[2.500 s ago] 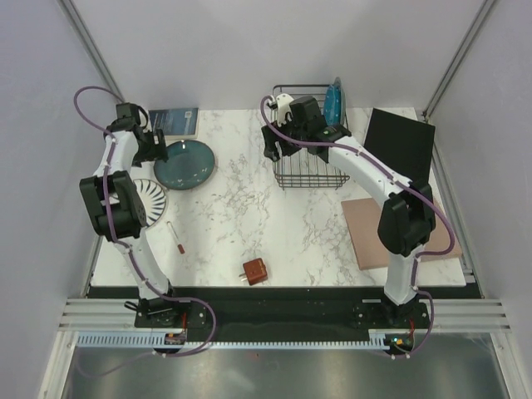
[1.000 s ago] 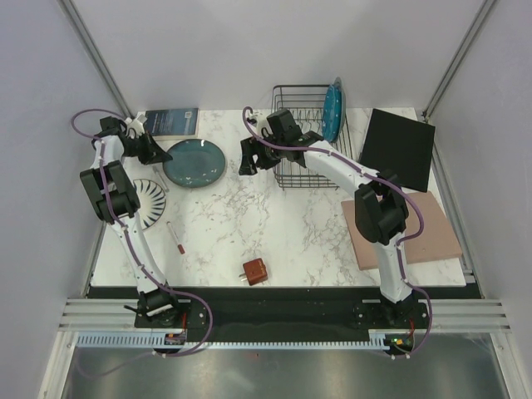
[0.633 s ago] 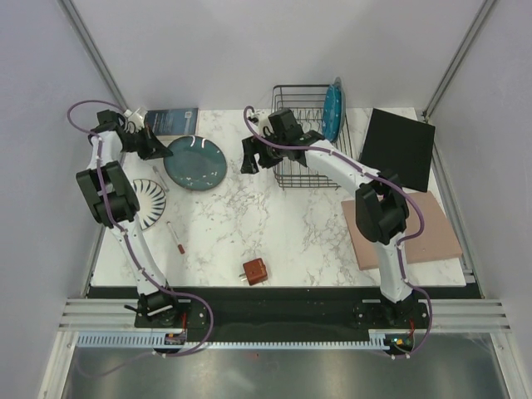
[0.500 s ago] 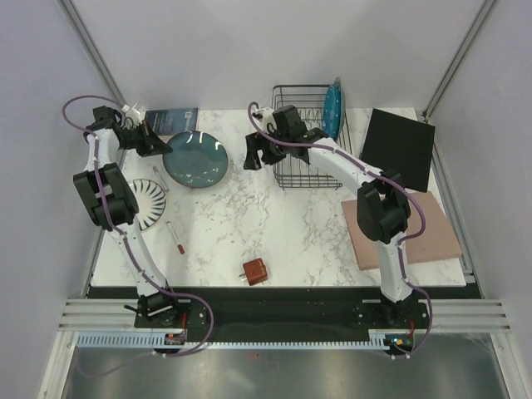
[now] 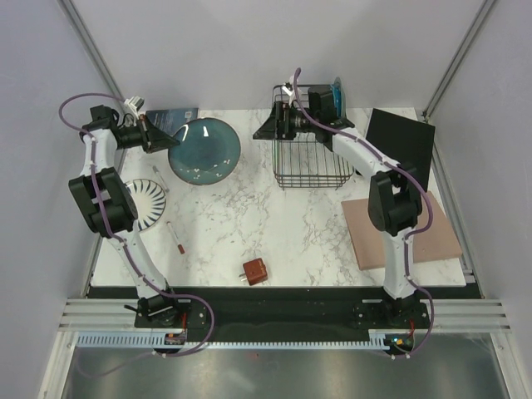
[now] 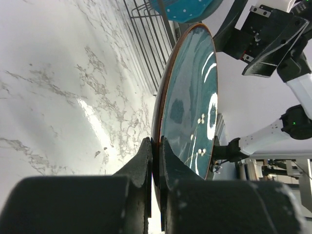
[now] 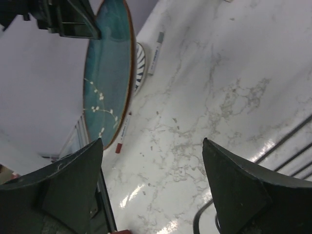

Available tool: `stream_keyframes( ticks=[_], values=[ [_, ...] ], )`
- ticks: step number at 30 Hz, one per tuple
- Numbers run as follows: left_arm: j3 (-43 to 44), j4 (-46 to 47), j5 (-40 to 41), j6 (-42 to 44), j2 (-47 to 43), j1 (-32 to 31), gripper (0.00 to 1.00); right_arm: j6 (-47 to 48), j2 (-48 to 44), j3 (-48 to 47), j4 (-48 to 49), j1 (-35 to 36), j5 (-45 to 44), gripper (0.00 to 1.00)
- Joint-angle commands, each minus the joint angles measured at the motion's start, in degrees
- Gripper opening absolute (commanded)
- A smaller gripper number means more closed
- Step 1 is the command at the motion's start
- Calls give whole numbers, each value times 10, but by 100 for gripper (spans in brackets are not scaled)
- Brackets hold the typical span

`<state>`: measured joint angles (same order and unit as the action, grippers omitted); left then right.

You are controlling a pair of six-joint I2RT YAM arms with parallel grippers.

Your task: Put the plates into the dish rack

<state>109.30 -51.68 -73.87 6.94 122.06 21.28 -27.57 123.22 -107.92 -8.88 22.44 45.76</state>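
My left gripper (image 5: 158, 138) is shut on the rim of a dark teal plate (image 5: 204, 150), held tilted above the table's back left. In the left wrist view that plate (image 6: 187, 97) stands edge-on, and my fingertips (image 6: 146, 151) pinch its brown rim. My right gripper (image 5: 268, 127) hangs open and empty by the back left corner of the black wire dish rack (image 5: 309, 170), facing the teal plate (image 7: 107, 73). A bright blue dotted plate (image 5: 335, 98) stands at the rack's back right. A white striped plate (image 5: 150, 202) lies flat at the left, partly under my left arm.
A black square panel (image 5: 399, 150) and a pink board (image 5: 399, 237) lie to the right of the rack. A red-brown block (image 5: 254, 271) sits near the front edge. A red-capped pen (image 5: 175, 237) lies beside the striped plate, and a blue booklet (image 5: 170, 120) lies at the back left.
My left gripper has lifted the teal plate off the table and carried it right, tilting it up. My right arm has swung back toward the rack's corner and its jaws have widened.
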Motion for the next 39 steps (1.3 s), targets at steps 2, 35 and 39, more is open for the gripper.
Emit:
stream_keyframes(
  ticks=[2,35,39],
  values=[
    [-23,26,-158,-64,-61,-5,2,-109,28,3,138,23,117,90],
    [-53,56,-129,-97,-57,-41,12,-102,39,-59,120,89,26,0],
    [-56,55,-96,-95,-67,-41,42,-75,28,-73,90,87,0,0]
  ],
)
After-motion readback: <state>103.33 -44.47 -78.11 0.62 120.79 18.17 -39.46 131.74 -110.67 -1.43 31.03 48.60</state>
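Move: The left gripper already holds the dark teal plate by its rim; the plate's middle is about 9 cm to that hand's right, 3 cm back and 3 cm below. The right gripper, wide open, has the same middle some 18 cm to its left, 5 cm back and 4 cm below. From the right hand, the dish rack's middle lies about 12 cm right, 8 cm ahead and 13 cm down. Bring the open right gripper about 9 cm left and 4 cm back, sinking some 3 cm after a slight rise, onto the free rim of the teal plate, then close its fingers to pinch that rim. Meanwhile ease the left gripper roughly 3 cm right, presenting the plate, and only once the right hand has closed begin opening the left fingers. ##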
